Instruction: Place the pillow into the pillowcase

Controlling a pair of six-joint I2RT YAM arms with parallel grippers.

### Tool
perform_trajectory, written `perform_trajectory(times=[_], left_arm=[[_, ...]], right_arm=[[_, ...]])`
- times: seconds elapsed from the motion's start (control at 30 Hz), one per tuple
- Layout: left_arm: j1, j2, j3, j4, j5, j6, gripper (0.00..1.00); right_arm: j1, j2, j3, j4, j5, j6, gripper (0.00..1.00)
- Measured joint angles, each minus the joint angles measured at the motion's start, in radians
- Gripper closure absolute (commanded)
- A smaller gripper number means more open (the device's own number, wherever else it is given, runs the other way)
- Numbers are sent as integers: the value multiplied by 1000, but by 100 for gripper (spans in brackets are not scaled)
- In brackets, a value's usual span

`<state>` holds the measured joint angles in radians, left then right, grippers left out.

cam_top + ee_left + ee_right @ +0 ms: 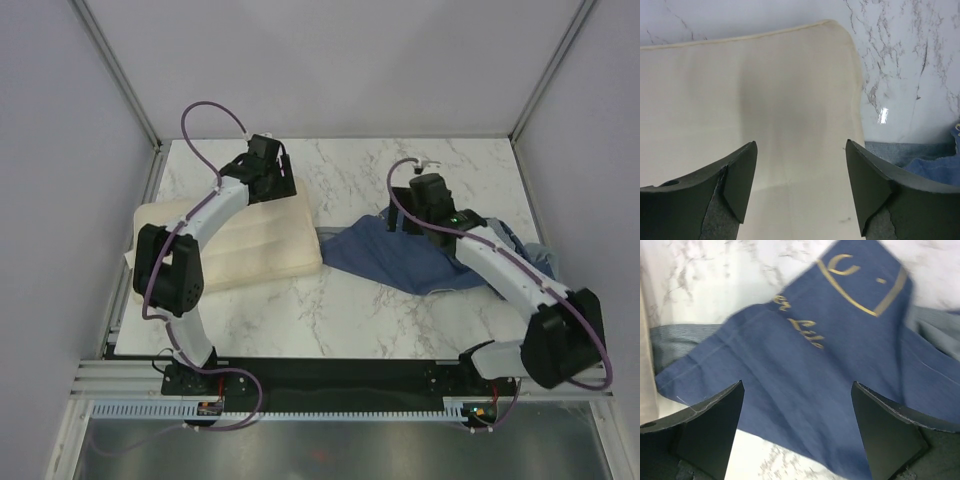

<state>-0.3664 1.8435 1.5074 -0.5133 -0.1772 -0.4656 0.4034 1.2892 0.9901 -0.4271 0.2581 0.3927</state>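
Note:
The cream pillow lies flat on the left half of the table. My left gripper hangs over its far right corner, jaws open. In the left wrist view the pillow fills the space under the left gripper, and no fabric is pinched between the fingers. The blue pillowcase lies crumpled to the right of the pillow, its left tip close to the pillow's edge. My right gripper hovers open over its far edge. The right wrist view shows the right gripper above the pillowcase, with its yellow lettering.
The marble table is walled by a metal frame, with rails along the left side and near edge. A grey-blue part of the pillowcase bunches beside my right arm. The pillow's edge shows at the left of the right wrist view.

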Motion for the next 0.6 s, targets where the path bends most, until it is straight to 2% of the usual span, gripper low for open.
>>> perform_trajectory(times=[0.2, 0.33, 0.4, 0.43, 0.5, 0.53, 0.57, 0.6], left_arm=[[-35, -180, -85, -18, 48, 15, 20], [-57, -303, -148, -15, 71, 17, 20], [-62, -347, -173, -17, 81, 17, 20], [-61, -359, -179, -16, 85, 17, 20], [-61, -366, -184, -16, 95, 17, 20], [-61, -366, -189, -13, 101, 17, 20], [-61, -366, -196, -13, 105, 17, 20], [-61, -366, -206, -14, 109, 17, 20]], right_arm=[[103, 359, 203, 65, -28, -40, 2], [115, 512, 283, 100, -21, -41, 3], [115, 573, 312, 113, -2, -40, 18], [115, 597, 325, 117, 10, -39, 35], [115, 635, 336, 128, 28, -38, 64], [115, 641, 334, 128, 33, -34, 91], [115, 643, 328, 128, 37, -34, 100], [116, 637, 317, 138, 41, -29, 100]])
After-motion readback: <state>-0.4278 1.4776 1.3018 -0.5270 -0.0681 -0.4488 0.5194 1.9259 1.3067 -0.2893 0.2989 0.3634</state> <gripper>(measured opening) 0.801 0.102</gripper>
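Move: The spot on the pillowcase's mouth edge where the blue cloth meets its grey lining lies about 8 cm ahead of the right gripper, 9 cm to its left and 11 cm below. The grey lining strip runs off some 5 cm left of that spot, the pillow's right end is about 11 cm left of it, and the lettered corner 10 cm farther out and 11 cm right. From the left gripper the same spot lies roughly 19 cm right, 3 cm back and 9 cm below. Swing the open right gripper down, forward and left onto the mouth edge of the pillowcase, about 11 cm down and 8 cm each way across, curving straighter down near the end; then shut the fingers to pinch the cloth edge where blue meets lining. Meanwhile draw the left gripper, still open, back and up off the pillow's far right corner by about 8 cm each way, turning it slightly clockwise. ##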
